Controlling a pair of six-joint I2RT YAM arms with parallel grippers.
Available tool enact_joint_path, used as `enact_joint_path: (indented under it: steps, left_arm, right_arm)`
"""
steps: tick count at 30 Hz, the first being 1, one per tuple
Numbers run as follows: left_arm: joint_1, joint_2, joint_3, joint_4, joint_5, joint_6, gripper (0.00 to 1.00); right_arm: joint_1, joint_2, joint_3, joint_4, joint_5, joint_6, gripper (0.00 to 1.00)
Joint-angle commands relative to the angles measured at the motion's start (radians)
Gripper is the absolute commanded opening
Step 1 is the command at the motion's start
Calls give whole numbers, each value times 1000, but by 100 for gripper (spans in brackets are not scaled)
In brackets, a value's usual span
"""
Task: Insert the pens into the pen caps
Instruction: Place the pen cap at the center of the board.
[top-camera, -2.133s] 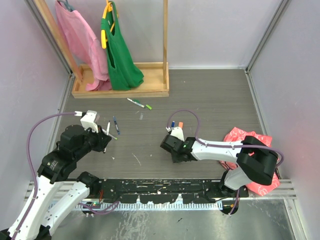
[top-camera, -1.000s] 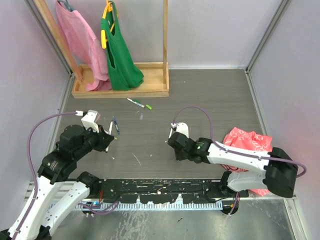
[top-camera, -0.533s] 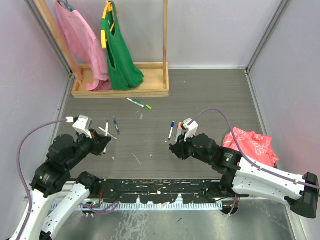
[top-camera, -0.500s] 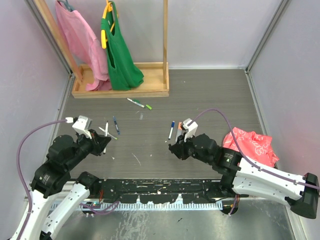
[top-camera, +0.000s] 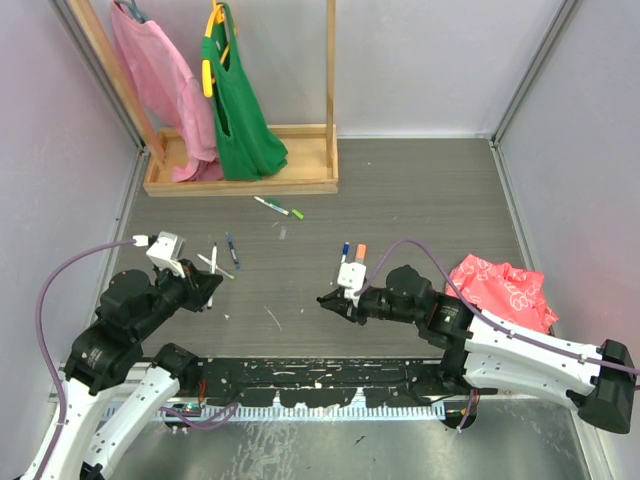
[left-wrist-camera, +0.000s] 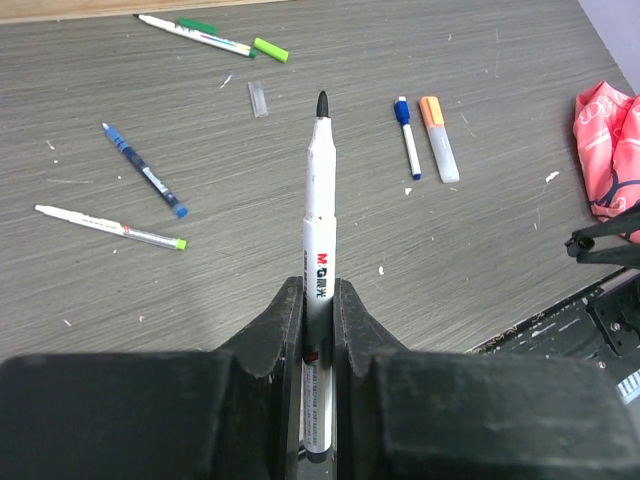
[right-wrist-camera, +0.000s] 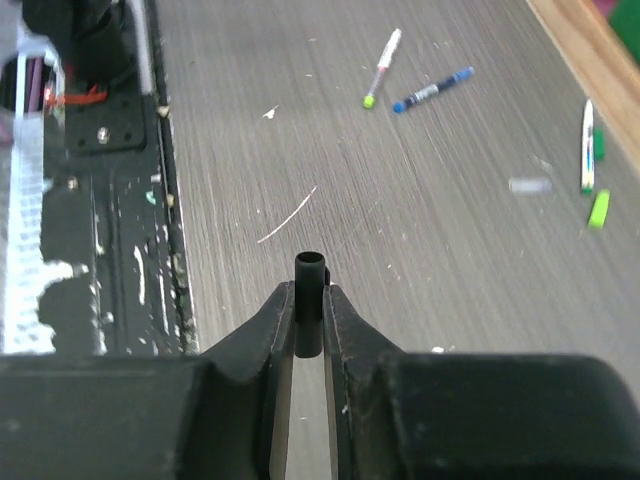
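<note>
My left gripper (left-wrist-camera: 318, 302) is shut on a white pen (left-wrist-camera: 320, 190) whose bare black tip points away from the wrist, above the table. In the top view that gripper (top-camera: 207, 289) is at the left. My right gripper (right-wrist-camera: 309, 312) is shut on a short black pen cap (right-wrist-camera: 310, 275), open end forward. It hovers near the front middle (top-camera: 328, 303), pointing left. On the table lie a blue-ended pen (left-wrist-camera: 408, 137), an orange pen (left-wrist-camera: 439, 138), a thin blue pen (left-wrist-camera: 145, 170), a white pen with a light green end (left-wrist-camera: 110, 227), a green pen (left-wrist-camera: 195, 33) and a light green cap (left-wrist-camera: 270, 49).
A wooden rack (top-camera: 245, 180) with a pink and a green garment stands at the back left. A red crumpled bag (top-camera: 500, 285) lies at the right. A black rail (top-camera: 320, 375) runs along the near edge. A small clear scrap (left-wrist-camera: 258, 98) lies near the green pen.
My right gripper has risen with the black cap, now pointing at the left arm. The left gripper with its pen has drawn back slightly.
</note>
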Motion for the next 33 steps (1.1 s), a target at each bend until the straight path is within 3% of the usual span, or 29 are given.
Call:
enact_joint_path:
  steps: [1, 5, 12, 20, 33]
  left_arm:
    - [3, -5, -2, 47, -8, 11, 0]
    - [3, -7, -3, 46, -9, 12, 0]
    - [3, -7, -4, 47, -10, 14, 0]
    - [4, -9, -4, 45, -19, 13, 0]
    - [3, 1, -2, 41, -27, 11, 0]
  right_arm:
    - [4, -7, 43, 23, -220, -404, 0]
    - [4, -6, 48, -86, -299, -674, 0]
    - [4, 170, 183, -421, -347, -925, 0]
    - [4, 430, 335, -639, -336, -1031, 0]
    - [-7, 791, 449, -635, -252, -1125, 2]
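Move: The black pen cap is already in the right fingers; the clear patch of board it is taken to lies about 18 cm below that hand and some 2 cm back. From this hand, the curved scratch is about 14 cm left and 3 cm ahead, the blue-capped marker roughly 20 cm ahead and 6 cm right, the orange highlighter 20 cm ahead and 12 cm right. The patch is about 28 cm right of the left hand, 4 cm back and 23 cm below. The black pen cap, still pinched, is carried down about 15 cm towards the clear patch near the board's front edge by the right hand, which first eases back some 3 cm, then sinks ever faster. Meanwhile the wrist swings the fingers, roughly 70 degrees in all, from pointing left to pointing steeply down; they stay closed. ##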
